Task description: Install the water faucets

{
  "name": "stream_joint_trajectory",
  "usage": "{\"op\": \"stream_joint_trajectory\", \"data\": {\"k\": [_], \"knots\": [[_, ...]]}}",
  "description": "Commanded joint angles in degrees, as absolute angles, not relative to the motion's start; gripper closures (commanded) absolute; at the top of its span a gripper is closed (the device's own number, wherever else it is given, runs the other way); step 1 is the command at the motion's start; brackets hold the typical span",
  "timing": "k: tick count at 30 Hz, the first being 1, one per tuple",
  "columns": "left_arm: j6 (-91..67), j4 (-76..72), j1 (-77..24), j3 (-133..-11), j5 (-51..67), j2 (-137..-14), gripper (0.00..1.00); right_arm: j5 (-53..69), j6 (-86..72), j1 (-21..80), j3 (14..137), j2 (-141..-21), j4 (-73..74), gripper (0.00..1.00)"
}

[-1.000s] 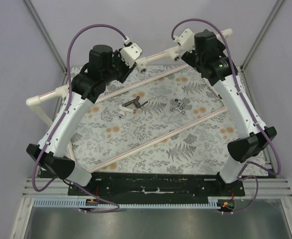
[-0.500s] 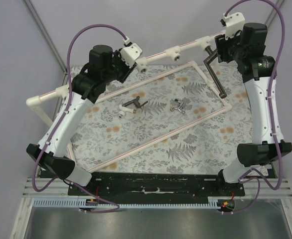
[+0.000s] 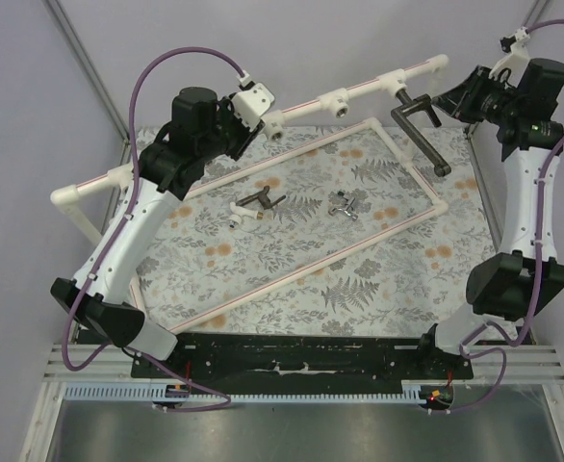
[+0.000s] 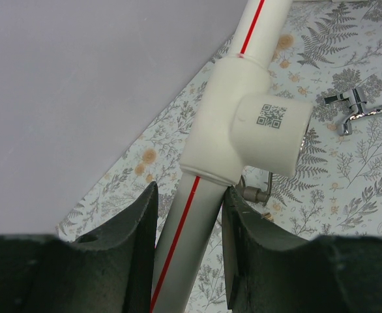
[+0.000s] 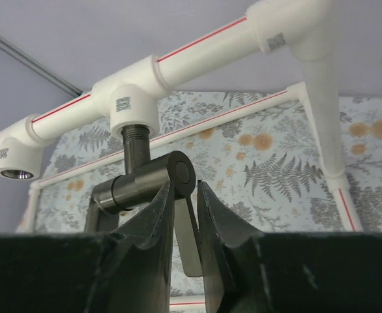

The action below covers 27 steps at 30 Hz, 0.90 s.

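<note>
The dark L-shaped faucet point(image 3: 419, 117) hangs from the rightmost socket point(image 3: 398, 81) of the white pipe frame's raised top rail point(image 3: 306, 102), its long spout slanting down to the right. My right gripper point(image 3: 455, 96) is shut on its flat lever handle; in the right wrist view the gripper point(image 5: 184, 189) pinches the lever below the faucet body point(image 5: 139, 186), whose thread enters the socket point(image 5: 131, 104). My left gripper point(image 3: 239, 120) is shut on the rail point(image 4: 191, 215) just below a tee socket point(image 4: 269, 137). The shorter dark faucet point(image 3: 258, 204) and the silver cross-handled faucet point(image 3: 345, 205) lie on the mat.
The frame's lower rectangle point(image 3: 397, 226) rests on the floral mat point(image 3: 292, 269). Open sockets face down along the rail point(image 3: 340, 104) point(image 5: 15, 160). Metal posts point(image 3: 80, 58) stand at the back corners. The silver faucet also shows in the left wrist view point(image 4: 354, 112).
My right arm swung from over the rail out to the right. The L-shaped faucet came into view in its gripper and its spout swung further right. The left arm has not moved.
</note>
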<state>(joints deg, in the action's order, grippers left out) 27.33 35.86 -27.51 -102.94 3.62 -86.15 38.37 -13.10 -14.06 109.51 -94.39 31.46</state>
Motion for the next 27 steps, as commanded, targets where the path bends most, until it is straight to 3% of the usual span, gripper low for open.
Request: {"op": "stream_joint_trajectory", "data": {"k": [1,5,10,13,18,22,23,27], "knots": [[16.7,33.9,-26.2,-102.7,-3.4,-83.2,0.98,42.4,-23.0,-16.2,104.7,-98.5,25.0,0.75],[16.6,34.0,-26.2,-102.7,-3.4,-83.2,0.98,43.3,-29.0,-17.6,98.5,-100.2,20.1,0.79],[16.7,34.2,-26.2,-102.7,-3.4,-83.2,0.98,44.6,-31.5,-18.9,94.0,-100.0,15.6,0.76],[16.7,34.3,-26.2,-102.9,-3.5,-83.4,0.98,43.6,-27.8,-19.1,94.1,-96.8,15.4,0.67],[16.9,34.4,-26.2,-103.0,-4.0,-83.2,0.98,35.8,-13.6,-20.0,97.0,-89.3,22.2,0.4],[17.0,34.6,-26.2,-103.2,-4.0,-83.1,0.98,28.9,-3.6,-19.6,97.7,-83.5,25.4,0.26],[17.0,34.6,-26.3,-103.3,-4.0,-83.1,0.98,27.1,-2.1,-19.3,97.6,-82.5,25.7,0.03],[17.1,35.0,-26.2,-103.7,-4.2,-83.2,0.98,22.9,-2.2,-17.7,96.6,-78.7,24.6,0.02]]}}
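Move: At the right hand's fingertips is the end of the water faucet's body where the lever hangs; the faucet's middle lies about 5 cm left, 3 cm back and 4 cm lower. The tee it is threaded into sits some 9 cm left, 5 cm ahead and 4 cm above the hand, the pipe elbow about 9 cm straight ahead and 4 cm up. From the left hand the faucet lies about 36 cm right, 3 cm ahead and 3 cm below. Sweeping down about 14 cm from the faucet's lever end, the right hand drifts a little forward and right while its wrist rolls and tips down some 20 degrees, fingers nearly shut. It then reverses, climbing about 15 cm while drawing back towards the base and right, clear of the faucet, tipping back up as the fingers open wide. The left hand stays put, keeping its hold on the pipe. ##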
